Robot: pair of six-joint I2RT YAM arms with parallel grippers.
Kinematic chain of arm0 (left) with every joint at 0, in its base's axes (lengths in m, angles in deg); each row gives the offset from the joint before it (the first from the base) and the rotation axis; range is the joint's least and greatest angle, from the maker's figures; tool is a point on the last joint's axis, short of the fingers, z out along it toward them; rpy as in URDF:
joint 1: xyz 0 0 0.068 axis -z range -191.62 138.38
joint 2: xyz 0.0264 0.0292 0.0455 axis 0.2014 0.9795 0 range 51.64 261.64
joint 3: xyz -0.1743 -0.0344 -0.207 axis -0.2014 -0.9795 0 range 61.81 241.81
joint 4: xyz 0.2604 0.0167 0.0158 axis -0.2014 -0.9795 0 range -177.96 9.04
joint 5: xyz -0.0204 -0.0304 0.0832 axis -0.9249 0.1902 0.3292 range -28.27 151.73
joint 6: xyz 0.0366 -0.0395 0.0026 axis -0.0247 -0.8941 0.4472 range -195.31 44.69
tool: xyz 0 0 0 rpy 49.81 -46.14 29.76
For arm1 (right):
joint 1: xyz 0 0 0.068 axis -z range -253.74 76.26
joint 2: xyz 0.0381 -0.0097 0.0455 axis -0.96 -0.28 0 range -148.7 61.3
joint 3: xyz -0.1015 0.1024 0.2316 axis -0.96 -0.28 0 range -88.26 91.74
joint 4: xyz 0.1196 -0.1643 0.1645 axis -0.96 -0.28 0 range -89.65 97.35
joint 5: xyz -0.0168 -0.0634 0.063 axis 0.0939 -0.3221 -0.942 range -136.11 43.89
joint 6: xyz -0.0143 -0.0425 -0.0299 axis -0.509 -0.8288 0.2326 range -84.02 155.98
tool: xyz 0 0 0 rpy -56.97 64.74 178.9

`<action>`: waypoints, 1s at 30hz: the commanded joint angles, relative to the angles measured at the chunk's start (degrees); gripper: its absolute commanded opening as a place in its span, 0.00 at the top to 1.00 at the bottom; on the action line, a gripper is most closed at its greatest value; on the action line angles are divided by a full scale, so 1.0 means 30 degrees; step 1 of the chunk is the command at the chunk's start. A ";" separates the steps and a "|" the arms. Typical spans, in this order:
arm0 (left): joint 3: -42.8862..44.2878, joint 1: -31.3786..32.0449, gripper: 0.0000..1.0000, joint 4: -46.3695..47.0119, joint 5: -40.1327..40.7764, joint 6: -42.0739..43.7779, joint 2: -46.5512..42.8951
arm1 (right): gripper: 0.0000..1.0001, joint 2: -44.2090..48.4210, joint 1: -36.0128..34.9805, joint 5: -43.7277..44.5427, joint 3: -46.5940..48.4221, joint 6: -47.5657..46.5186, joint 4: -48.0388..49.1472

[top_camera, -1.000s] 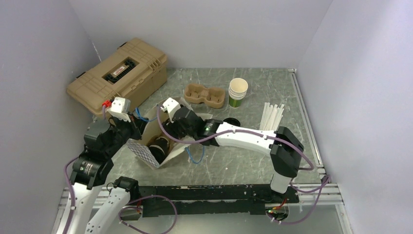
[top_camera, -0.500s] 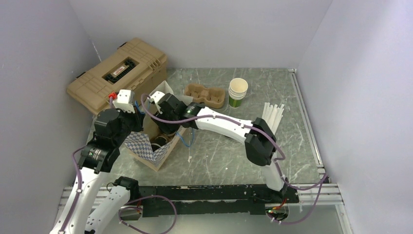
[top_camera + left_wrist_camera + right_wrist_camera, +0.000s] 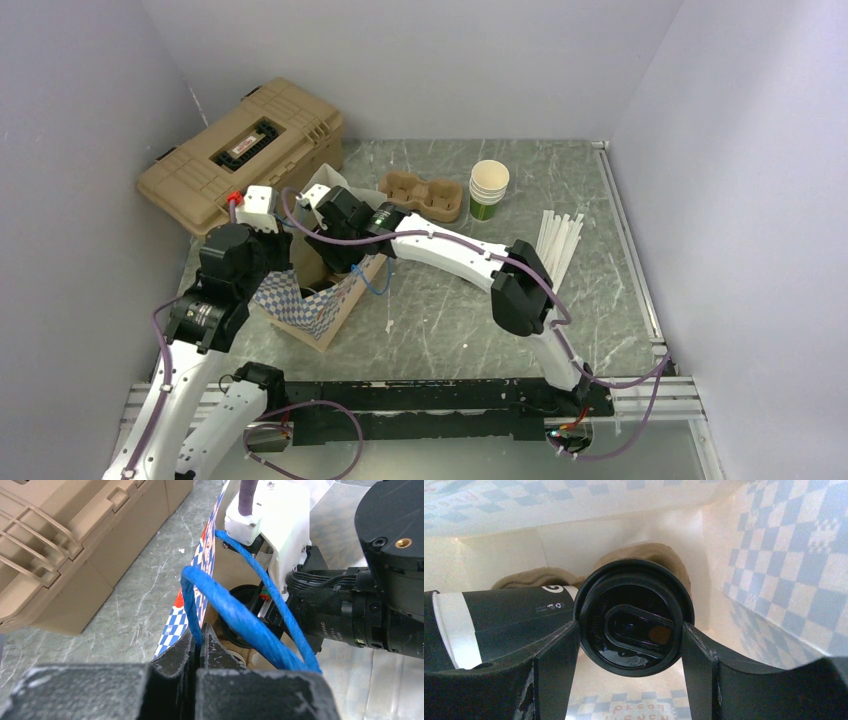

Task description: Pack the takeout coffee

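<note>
The takeout coffee [image 3: 634, 617] shows its round black lid from above, inside a blue-checkered paper bag [image 3: 784, 570]. My right gripper [image 3: 629, 630] reaches down into the bag, and its two fingers press against opposite sides of the lid. In the top view the bag [image 3: 305, 305] stands at centre left with the right wrist [image 3: 345, 215] over its mouth; the cup is hidden there. My left gripper [image 3: 200, 640] is shut on the bag's blue rope handle [image 3: 225, 610] and holds that side up.
A dark cup with a white band [image 3: 499, 617] sits beside the coffee, on a brown carrier [image 3: 524, 577]. On the table are a tan toolbox [image 3: 245, 150], a cardboard cup carrier [image 3: 420, 195], a stack of cream cups [image 3: 488, 188] and white straws [image 3: 560, 238].
The bag has gone from lying tilted on its side to standing more upright. Both arms moved toward the back left, the right reaching deeper into the bag.
</note>
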 commanded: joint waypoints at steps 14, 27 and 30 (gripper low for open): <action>-0.0341 0.0090 1.00 -0.0690 -0.0100 0.0050 0.0084 | 0.16 0.1816 0.0154 0.1279 -0.0593 0.1642 -0.0998; -0.0341 0.0090 1.00 -0.0768 -0.0205 0.0149 0.0121 | 0.00 0.3915 0.0242 0.2374 -0.0031 0.2454 -0.0213; -0.0326 0.0089 1.00 -0.0812 -0.0215 0.0157 0.0148 | 0.00 0.4254 0.0242 0.3041 0.0426 0.2425 -0.0526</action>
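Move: The right hand, inside the bag, already holds a black-lidded coffee cup, its middle about 4 cm below the hand. The cup carrier's middle lies some 8 cm lower, 2 cm back and 4 cm to the left. The other cup leans about 7 cm back, 5 cm left and 6 cm below the hand. From the left hand, pinching a blue handle, the carrier is about 2 cm ahead, 6 cm right and 20 cm below. The right fingers keep hold of the cup as they ease about 1 cm right, then open wide and let go of it over the carrier. The hand then climbs quickly, some 6 cm up and away from the lid, drifting right to about 2.5 cm in all and turning slightly clockwise. The left hand stays nearly in place, still pinching the blue handle. ##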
